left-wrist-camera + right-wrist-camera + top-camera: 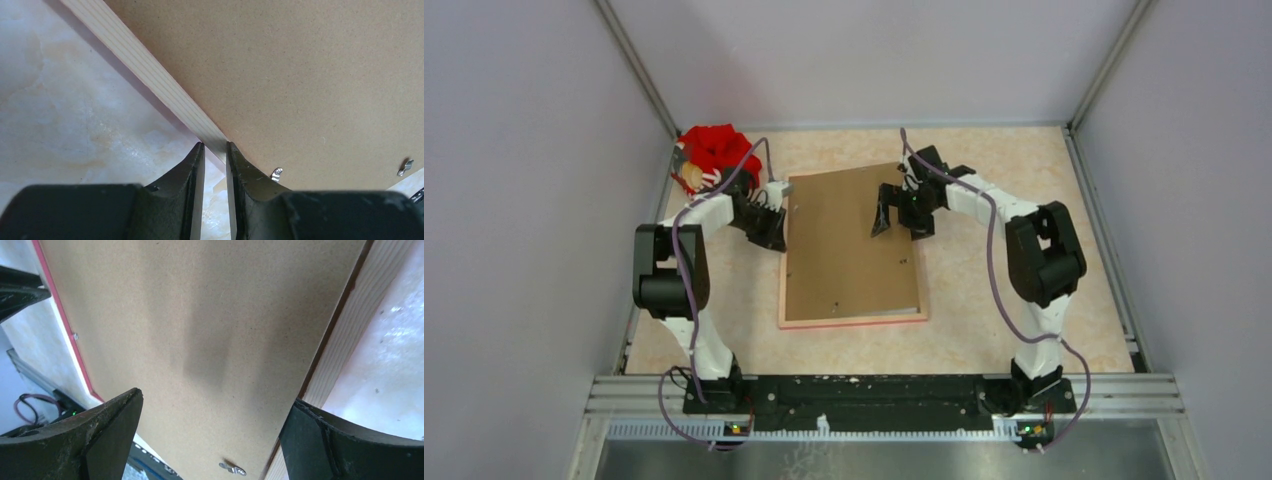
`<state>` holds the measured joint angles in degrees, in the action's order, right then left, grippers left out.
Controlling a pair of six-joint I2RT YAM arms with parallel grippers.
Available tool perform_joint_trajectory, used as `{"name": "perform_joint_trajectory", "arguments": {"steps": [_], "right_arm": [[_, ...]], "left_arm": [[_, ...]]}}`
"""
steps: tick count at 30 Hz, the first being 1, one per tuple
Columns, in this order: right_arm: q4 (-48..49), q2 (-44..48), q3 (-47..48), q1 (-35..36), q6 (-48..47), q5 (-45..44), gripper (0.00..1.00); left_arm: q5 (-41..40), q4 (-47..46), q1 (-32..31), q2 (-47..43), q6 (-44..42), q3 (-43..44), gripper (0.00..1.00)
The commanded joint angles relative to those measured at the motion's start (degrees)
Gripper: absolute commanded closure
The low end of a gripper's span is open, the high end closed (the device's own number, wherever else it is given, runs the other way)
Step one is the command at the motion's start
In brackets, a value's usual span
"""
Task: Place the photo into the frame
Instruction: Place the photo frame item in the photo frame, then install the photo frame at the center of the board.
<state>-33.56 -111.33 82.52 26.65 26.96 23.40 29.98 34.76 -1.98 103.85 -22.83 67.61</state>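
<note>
The frame [852,320] lies face down on the table, its pale wood back up and its pink edge showing at the near side. The plain brown backing board [849,250] lies in it. The photo is hidden. My left gripper [782,222] is at the frame's left rail, about midway along it. In the left wrist view the gripper [215,146] is closed on the pale rail [150,70]. My right gripper [902,222] is open and empty over the board's far right part. In the right wrist view it [212,400] straddles the board [200,340] beside the right rail [345,345].
A red object [714,150] sits at the back left corner behind the left arm. Small metal turn clips [276,173] [232,468] lie on the board near the rails. Grey walls enclose the pale marbled table [1024,290].
</note>
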Motion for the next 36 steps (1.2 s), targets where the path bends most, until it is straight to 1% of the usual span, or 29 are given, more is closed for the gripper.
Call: {"name": "perform_joint_trajectory", "arguments": {"steps": [1, 6, 8, 10, 11, 14, 20, 21, 22, 23, 24, 25, 27, 28, 29, 30, 32, 34, 36], "right_arm": [[-4.41, -1.08, 5.51, 1.96, -3.02, -4.70, 0.01], [-7.53, 1.10, 5.63, 2.45, -3.47, -10.58, 0.01], [-10.09, 0.73, 7.28, 3.08, -4.30, -13.32, 0.01], [-10.15, 0.98, 7.80, 3.87, -4.51, -14.48, 0.01], [-10.72, 0.99, 8.50, 4.45, -4.61, -16.43, 0.01], [-13.57, 0.00, 12.25, 5.86, -5.64, -19.06, 0.01], [-10.46, 3.13, 12.97, 6.06, -4.80, -18.65, 0.01], [-10.10, 4.05, 13.05, 6.37, -4.59, -20.16, 0.01], [-9.78, 5.67, 13.10, 7.10, -4.51, -24.35, 0.01], [-8.67, 7.40, 12.64, 8.14, -4.68, -28.15, 0.01], [-5.45, 9.34, 10.77, 9.57, -4.75, -31.57, 0.01], [1.92, 14.05, 7.23, 10.84, -4.54, -36.45, 0.01], [14.82, 22.12, -3.84, 10.52, -3.60, -33.31, 0.01], [18.49, 24.95, -9.42, 9.49, 0.06, -33.31, 0.01], [21.28, 26.63, -13.69, 8.05, 3.78, -31.45, 0.01], [22.86, 27.14, -16.20, 6.67, 5.48, -28.23, 0.02], [20.56, 25.77, -15.92, 7.61, 6.60, -27.61, 0.14], [17.86, 22.88, -13.59, 11.65, 5.92, -29.81, 0.25], [17.16, 19.20, -11.18, 14.86, 6.17, -26.90, 0.52]], "left_arm": [[2.22, -0.15, -0.39, -1.05, -0.86, -0.36, 0.73], [2.19, -0.30, -0.31, -1.02, -0.93, -0.63, 0.73], [2.27, -0.31, -0.31, -0.94, -0.90, -0.56, 0.73], [2.41, -0.28, -0.31, -0.94, -0.81, -0.55, 0.73], [2.38, -0.25, -0.31, -0.93, -0.81, -0.55, 0.73], [2.37, -0.14, -0.31, -0.97, -0.74, -0.60, 0.73], [2.44, 0.21, -0.22, -1.15, -0.66, -0.17, 0.74], [2.49, 0.33, -0.22, -1.19, -0.64, -0.06, 0.74], [2.56, 0.57, -0.18, -1.20, -0.59, 0.23, 0.74], [2.62, 0.93, -0.16, -1.20, -0.54, 0.57, 0.74], [2.68, 1.40, -0.15, -1.31, -0.57, 0.93, 0.74], [2.84, 1.83, -0.07, -1.47, -0.63, 1.26, 0.74], [3.42, 2.56, 0.18, -2.15, -0.89, 1.59, 0.74], [3.74, 3.04, 0.34, -2.55, -1.09, 1.70, 0.74], [4.04, 3.61, 0.50, -2.87, -1.15, 1.98, 0.74], [4.55, 4.20, 0.75, -3.24, -1.28, 2.18, 0.74], [6.17, 5.77, 1.30, -3.89, -1.67, 2.34, 0.74], [6.84, 6.26, 1.58, -4.61, -1.90, 2.20, 0.74], [7.52, 6.25, 1.62, -4.97, -1.76, 1.89, 0.74]]}}
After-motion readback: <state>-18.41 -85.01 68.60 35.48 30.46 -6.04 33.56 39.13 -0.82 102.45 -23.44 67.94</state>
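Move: The backing board, which the right hand works on with wide-open fingers, has its middle about 11 cm left of that hand, 3 cm back and 5 cm below. The frame's right rail is roughly 3 cm to the hand's right and 3 cm back, the near rail some 19 cm back and 10 cm left, the far rail about 14 cm ahead and 12 cm left. From the left hand, the board's middle is some 16 cm right, 1 cm ahead and 1 cm below. The right hand presses down 1 cm at the board's right edge, then rises about 12 cm, fingers narrowing. ##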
